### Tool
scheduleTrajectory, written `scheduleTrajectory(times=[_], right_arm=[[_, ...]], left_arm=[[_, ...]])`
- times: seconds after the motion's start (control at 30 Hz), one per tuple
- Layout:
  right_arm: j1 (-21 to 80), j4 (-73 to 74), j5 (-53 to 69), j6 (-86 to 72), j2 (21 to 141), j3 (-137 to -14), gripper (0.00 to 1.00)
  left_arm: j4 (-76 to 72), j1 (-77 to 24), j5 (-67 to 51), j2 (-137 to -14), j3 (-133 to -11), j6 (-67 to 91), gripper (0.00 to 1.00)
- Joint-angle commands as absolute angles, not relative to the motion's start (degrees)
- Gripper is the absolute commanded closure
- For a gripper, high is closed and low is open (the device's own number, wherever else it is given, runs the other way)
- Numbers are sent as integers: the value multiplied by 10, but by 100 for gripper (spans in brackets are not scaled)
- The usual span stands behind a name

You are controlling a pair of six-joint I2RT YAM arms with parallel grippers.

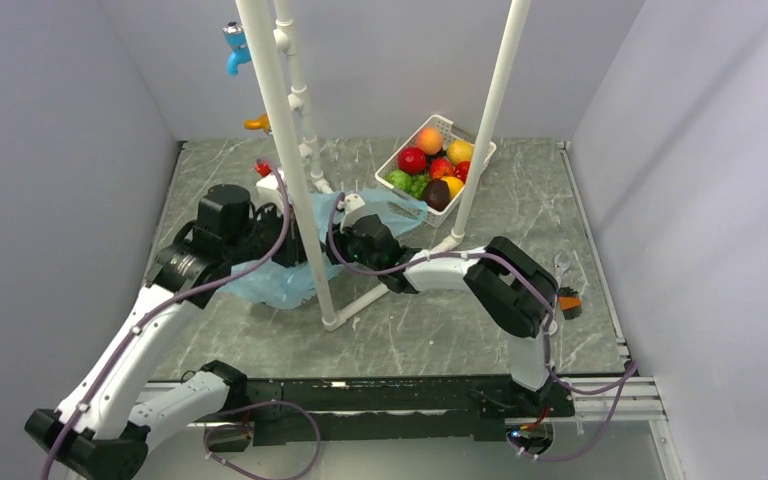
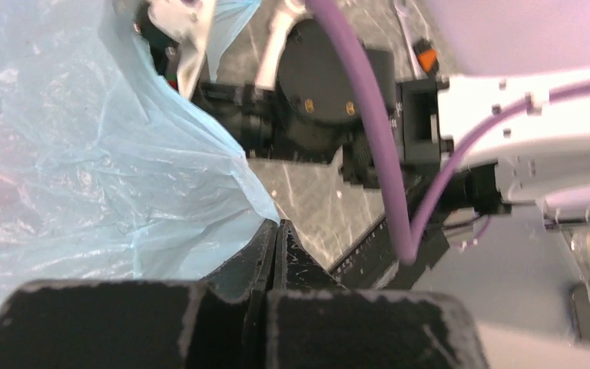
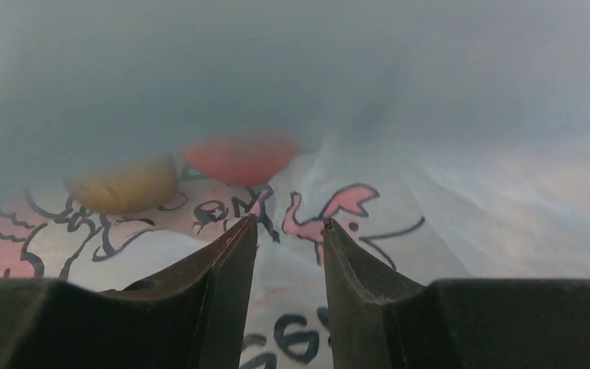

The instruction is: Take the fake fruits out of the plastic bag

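Observation:
The light-blue plastic bag (image 1: 265,282) lies crumpled on the table between the two arms. In the left wrist view the bag (image 2: 84,169) fills the left side. Its edge runs into the tips of my left gripper (image 2: 278,224), whose jaws are pressed together on it. My right gripper (image 3: 288,223) is inside the bag (image 3: 430,231), open, with nothing between its fingers. Just beyond its tips lie a red fake fruit (image 3: 240,157) and, to the left, an orange one (image 3: 123,186), both on the printed pink-and-black panel.
A white PVC pipe frame (image 1: 290,160) stands upright between the arms, its base bar (image 1: 360,300) on the table. A white slotted basket (image 1: 482,152) with red, orange, green and dark fruits sits at the back right. A small orange-tipped tool (image 1: 567,300) lies at the right.

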State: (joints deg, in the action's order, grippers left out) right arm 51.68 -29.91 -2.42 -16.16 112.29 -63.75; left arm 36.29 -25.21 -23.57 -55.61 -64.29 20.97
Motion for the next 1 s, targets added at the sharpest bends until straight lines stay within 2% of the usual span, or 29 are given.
scheduleTrajectory(times=[0.0, 0.1, 0.2, 0.27, 0.47, 0.6, 0.97], right_arm=[[513, -315, -22, -173, 1045, -608, 59], [513, -325, -9, -179, 1014, -581, 59], [514, -344, -3, -185, 1006, -565, 57], [514, -341, -3, -183, 1018, -574, 54], [515, -331, 51, -169, 1071, -619, 46], [516, -323, 75, -155, 1101, -655, 40], [519, -314, 72, -89, 1184, -761, 14]], left_arm=[[417, -269, -281, -479, -629, 189, 100], [465, -269, -272, -410, -577, 188, 100], [523, -269, -130, -373, -538, 215, 100], [552, -269, -43, -384, -531, 231, 100], [595, -269, 94, -453, -557, 282, 100], [562, -269, 103, -446, -531, 294, 100], [513, -269, 68, -419, -475, 287, 100]])
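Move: The left hand already pinches the bag's edge; the orange fruit inside lies about 8 cm ahead, 8 cm left and 23 cm below it. From the right hand, reaching into the bag, that fruit lies roughly 11 cm left, 2 cm back and 4 cm lower. The red fruit is about 8 cm left and 3 cm ahead, and the pipe corner some 11 cm back, about level sideways and 8 cm lower. Still pinching the bag, left hand swings 12 cm down and left; right rises, then shifts left, opening wide. ##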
